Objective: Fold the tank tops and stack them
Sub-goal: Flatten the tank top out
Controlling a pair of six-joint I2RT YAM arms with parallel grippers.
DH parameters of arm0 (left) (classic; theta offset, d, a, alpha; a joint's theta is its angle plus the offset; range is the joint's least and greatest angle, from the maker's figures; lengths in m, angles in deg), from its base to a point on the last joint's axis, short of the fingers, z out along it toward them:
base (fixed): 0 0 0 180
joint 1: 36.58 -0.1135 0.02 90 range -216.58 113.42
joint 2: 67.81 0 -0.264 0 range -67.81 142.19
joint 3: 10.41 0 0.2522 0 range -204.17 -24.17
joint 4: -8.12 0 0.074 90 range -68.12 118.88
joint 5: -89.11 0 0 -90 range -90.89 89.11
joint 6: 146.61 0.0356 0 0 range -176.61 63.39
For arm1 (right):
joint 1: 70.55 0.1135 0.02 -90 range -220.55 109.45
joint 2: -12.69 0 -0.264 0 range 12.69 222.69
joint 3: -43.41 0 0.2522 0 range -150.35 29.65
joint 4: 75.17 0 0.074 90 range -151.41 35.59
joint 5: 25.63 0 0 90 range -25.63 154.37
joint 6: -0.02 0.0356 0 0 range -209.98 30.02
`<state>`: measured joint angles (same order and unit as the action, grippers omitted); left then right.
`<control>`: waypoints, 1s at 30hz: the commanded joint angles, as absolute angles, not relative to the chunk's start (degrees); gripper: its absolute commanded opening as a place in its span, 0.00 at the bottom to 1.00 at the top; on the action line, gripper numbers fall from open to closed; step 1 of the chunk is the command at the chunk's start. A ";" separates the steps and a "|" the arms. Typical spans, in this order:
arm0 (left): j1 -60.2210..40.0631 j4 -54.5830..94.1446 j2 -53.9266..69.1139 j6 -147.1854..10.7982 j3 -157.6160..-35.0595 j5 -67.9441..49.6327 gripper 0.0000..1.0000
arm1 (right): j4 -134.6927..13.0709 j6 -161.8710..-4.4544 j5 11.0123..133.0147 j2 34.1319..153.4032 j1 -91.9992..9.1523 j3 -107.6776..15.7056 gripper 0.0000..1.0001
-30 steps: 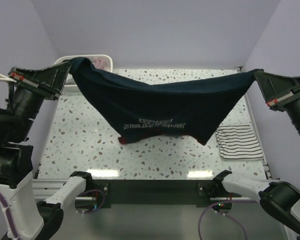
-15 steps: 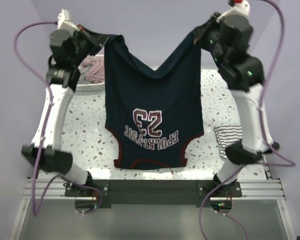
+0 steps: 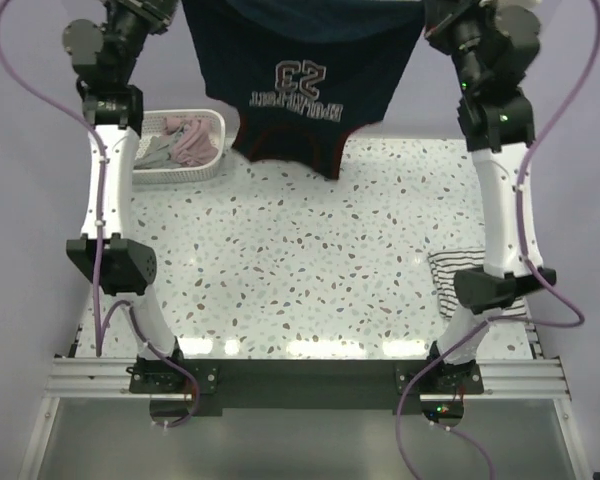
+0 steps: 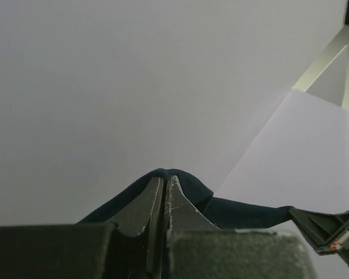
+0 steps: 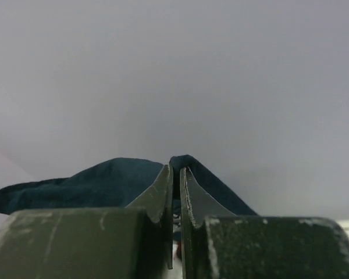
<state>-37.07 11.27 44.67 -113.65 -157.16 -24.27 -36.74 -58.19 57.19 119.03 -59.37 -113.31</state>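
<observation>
A dark navy tank top (image 3: 300, 80) with red trim and white lettering hangs spread out high above the table's far edge, stretched between my two raised arms. My left gripper (image 4: 164, 179) is shut on one corner of its navy cloth (image 4: 244, 212). At the other corner my right gripper (image 5: 176, 170) is pinched shut on the same fabric (image 5: 93, 183). In the top view both sets of fingertips run off the upper edge. A white tank top with thin dark stripes (image 3: 458, 285) lies folded on the table at the right, partly behind the right arm.
A white basket (image 3: 212, 168) stands at the back left of the speckled table (image 3: 310, 270), holding pinkish (image 3: 192, 140) and grey (image 3: 157, 152) cloth. Purple cables loop beside both upright arms. The tip of the other gripper (image 4: 326, 228) shows at the left wrist view's right edge.
Both arms have reached farther back, carrying the navy tank top with them. It hung over the table's middle before and now hangs at the top of the view.
</observation>
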 commanded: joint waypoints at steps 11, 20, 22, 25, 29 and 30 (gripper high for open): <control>-37.38 -11.07 18.62 -115.24 -102.75 -34.29 0.00 | -45.70 -57.29 58.92 86.71 -60.53 -58.02 0.00; -27.63 5.68 0.41 -106.45 -58.06 -33.16 0.00 | -19.89 -48.50 60.42 58.88 -60.53 -12.83 0.00; -26.74 12.37 -1.45 -106.01 -51.98 -32.27 0.00 | -14.85 -47.01 60.85 54.72 -60.53 -7.89 0.00; -26.56 24.05 -4.00 -105.13 -49.14 -29.73 0.00 | -7.98 -45.42 63.14 49.43 -60.44 -3.76 0.00; -26.38 37.32 -6.20 -103.81 -49.57 -26.21 0.00 | -2.62 -43.66 66.48 49.60 -60.44 -1.29 0.00; -26.47 38.92 -6.38 -103.38 -49.92 -25.60 0.00 | -1.91 -42.88 66.13 49.77 -60.53 -0.94 0.00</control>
<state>-26.43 28.06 -4.63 -106.44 -48.86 -28.73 -8.59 -45.95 63.51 48.76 -60.40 -2.36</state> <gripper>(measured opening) 0.029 0.033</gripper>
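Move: Both closed grippers hold the tank top's hem corners high in the air, with the cloth hanging ahead. The bare near table where it is to come down lies about 29 cm back, 6 cm right and 55 cm below the left hand, and about 34 cm back, 4 cm right and 54 cm below the right hand. The basket stands some 11 cm ahead and 17 cm left of the left hand, 52 cm down; the folded striped top is some 26 cm back and 19 cm right of the right hand, 54 cm down. Keeping their pinch on the hem corners, both hands first pull back about 10 cm with a slight lift, then whip steeply down some 55 cm to just over the near table, drawing another 20 cm back towards the bases so the cloth is laid out behind them. On the way down the fingers of both tip about 70 degrees from roughly level towards the table, and the left hand also shifts a little to its right. ##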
